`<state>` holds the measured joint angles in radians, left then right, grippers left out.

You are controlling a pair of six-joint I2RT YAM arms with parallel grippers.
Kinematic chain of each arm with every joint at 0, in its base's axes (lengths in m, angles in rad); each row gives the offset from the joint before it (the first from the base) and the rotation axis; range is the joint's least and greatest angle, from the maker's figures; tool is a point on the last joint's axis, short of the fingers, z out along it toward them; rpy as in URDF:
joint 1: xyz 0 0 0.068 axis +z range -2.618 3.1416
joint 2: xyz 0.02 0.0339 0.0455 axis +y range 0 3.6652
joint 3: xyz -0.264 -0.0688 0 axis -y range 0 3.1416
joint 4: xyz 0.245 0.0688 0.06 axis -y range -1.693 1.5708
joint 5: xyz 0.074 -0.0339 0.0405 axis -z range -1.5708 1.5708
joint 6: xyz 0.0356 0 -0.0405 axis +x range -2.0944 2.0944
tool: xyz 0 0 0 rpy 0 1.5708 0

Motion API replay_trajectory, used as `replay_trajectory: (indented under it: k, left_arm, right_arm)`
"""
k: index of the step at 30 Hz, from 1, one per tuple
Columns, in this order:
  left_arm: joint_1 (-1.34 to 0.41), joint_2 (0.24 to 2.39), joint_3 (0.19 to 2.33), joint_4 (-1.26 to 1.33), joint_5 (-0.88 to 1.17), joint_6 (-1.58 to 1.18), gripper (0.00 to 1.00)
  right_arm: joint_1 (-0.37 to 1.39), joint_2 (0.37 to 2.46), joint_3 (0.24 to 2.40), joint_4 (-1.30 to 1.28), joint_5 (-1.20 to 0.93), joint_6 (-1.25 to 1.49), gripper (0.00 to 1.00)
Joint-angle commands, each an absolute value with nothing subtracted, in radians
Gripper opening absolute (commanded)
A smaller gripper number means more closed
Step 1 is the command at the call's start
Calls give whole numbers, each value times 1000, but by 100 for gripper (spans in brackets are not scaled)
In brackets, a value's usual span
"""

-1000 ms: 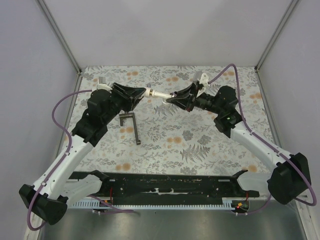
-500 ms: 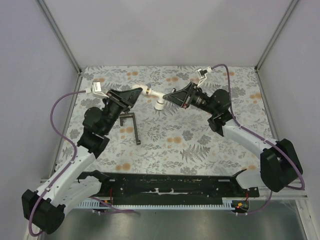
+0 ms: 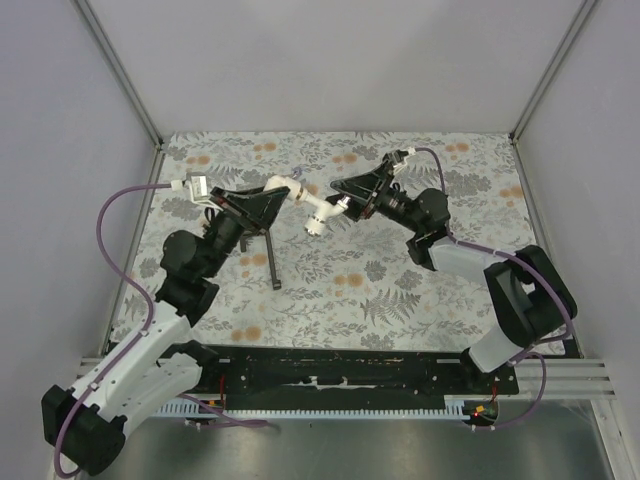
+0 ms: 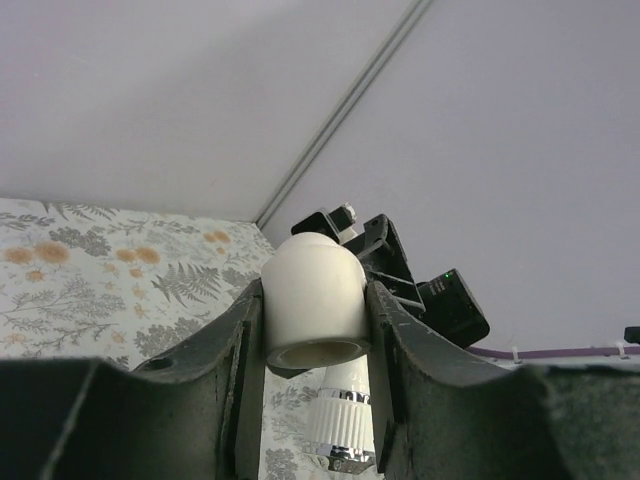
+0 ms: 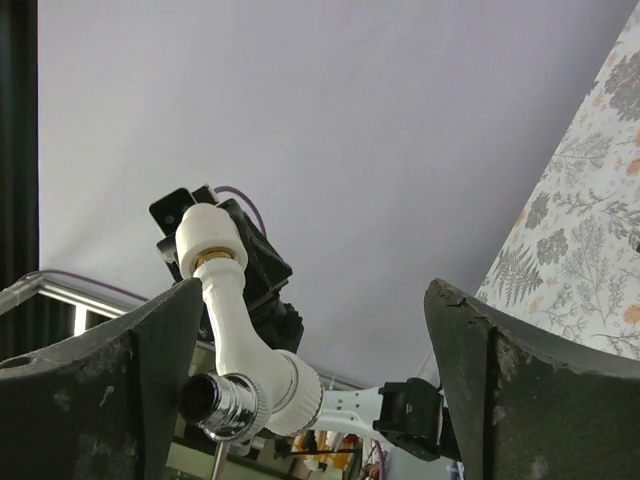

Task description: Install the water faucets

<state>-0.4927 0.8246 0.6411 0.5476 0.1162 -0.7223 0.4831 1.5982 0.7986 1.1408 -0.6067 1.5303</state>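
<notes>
One of the water faucets (image 3: 312, 207), a white bent pipe with a ribbed collar and a silvery end (image 5: 222, 404), hangs in the air over the middle of the table. Its upper end joins a white elbow fitting (image 4: 313, 290) at a brass ring. My left gripper (image 3: 280, 187) is shut on that elbow, and the faucet (image 4: 343, 420) points down below its fingers. My right gripper (image 3: 338, 197) stands wide open just right of the faucet's free end. In the right wrist view the faucet (image 5: 240, 330) sits close to the left finger (image 5: 150, 360), with the right finger well apart from it.
A dark hook-shaped tool (image 3: 262, 248) lies on the flowered tablecloth (image 3: 400, 290) under the left arm. A black rail (image 3: 350, 375) runs along the near edge. Grey walls and metal posts (image 3: 118, 70) enclose the table.
My right gripper has opened and let go of the faucet. Both arms have shifted, and the faucet's free end has swung down while the left gripper keeps its hold.
</notes>
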Motion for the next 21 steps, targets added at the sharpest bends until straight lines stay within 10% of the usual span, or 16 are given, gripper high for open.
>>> replay_trajectory:
  k: [1, 21]
  left_arm:
    - [-495, 770, 704, 478, 36, -689, 2]
    - [-494, 1009, 1183, -445, -241, -942, 2]
  right_arm:
    - [448, 1528, 842, 1071, -635, 1410, 98]
    - [442, 1172, 937, 228, -695, -44, 96]
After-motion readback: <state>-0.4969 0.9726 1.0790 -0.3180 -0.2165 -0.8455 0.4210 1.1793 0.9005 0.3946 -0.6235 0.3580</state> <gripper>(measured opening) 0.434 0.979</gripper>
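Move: The faucet hangs from the left fingers, which grip its elbow; its middle is about 8 cm to the right of the left hand, 2 cm nearer the base and 4 cm lower. From the right hand, already wide open around its chrome end, that middle is some 6 cm to the left, level fore and aft, and 2 cm higher. The grey pipe on the table is roughly 7 cm left and 5 cm ahead of the left hand, some 30 cm below. Rightwards, away from the faucet's chrome end, the right hand backs off about 5.5 cm with its fingers staying wide open, rising slightly as the wrist rolls back some 60 degrees around the finger line. The left hand keeps its grip on the elbow and carries the faucet left and forward, then down, about 4 cm each, tipping down and turning counter-clockwise. ##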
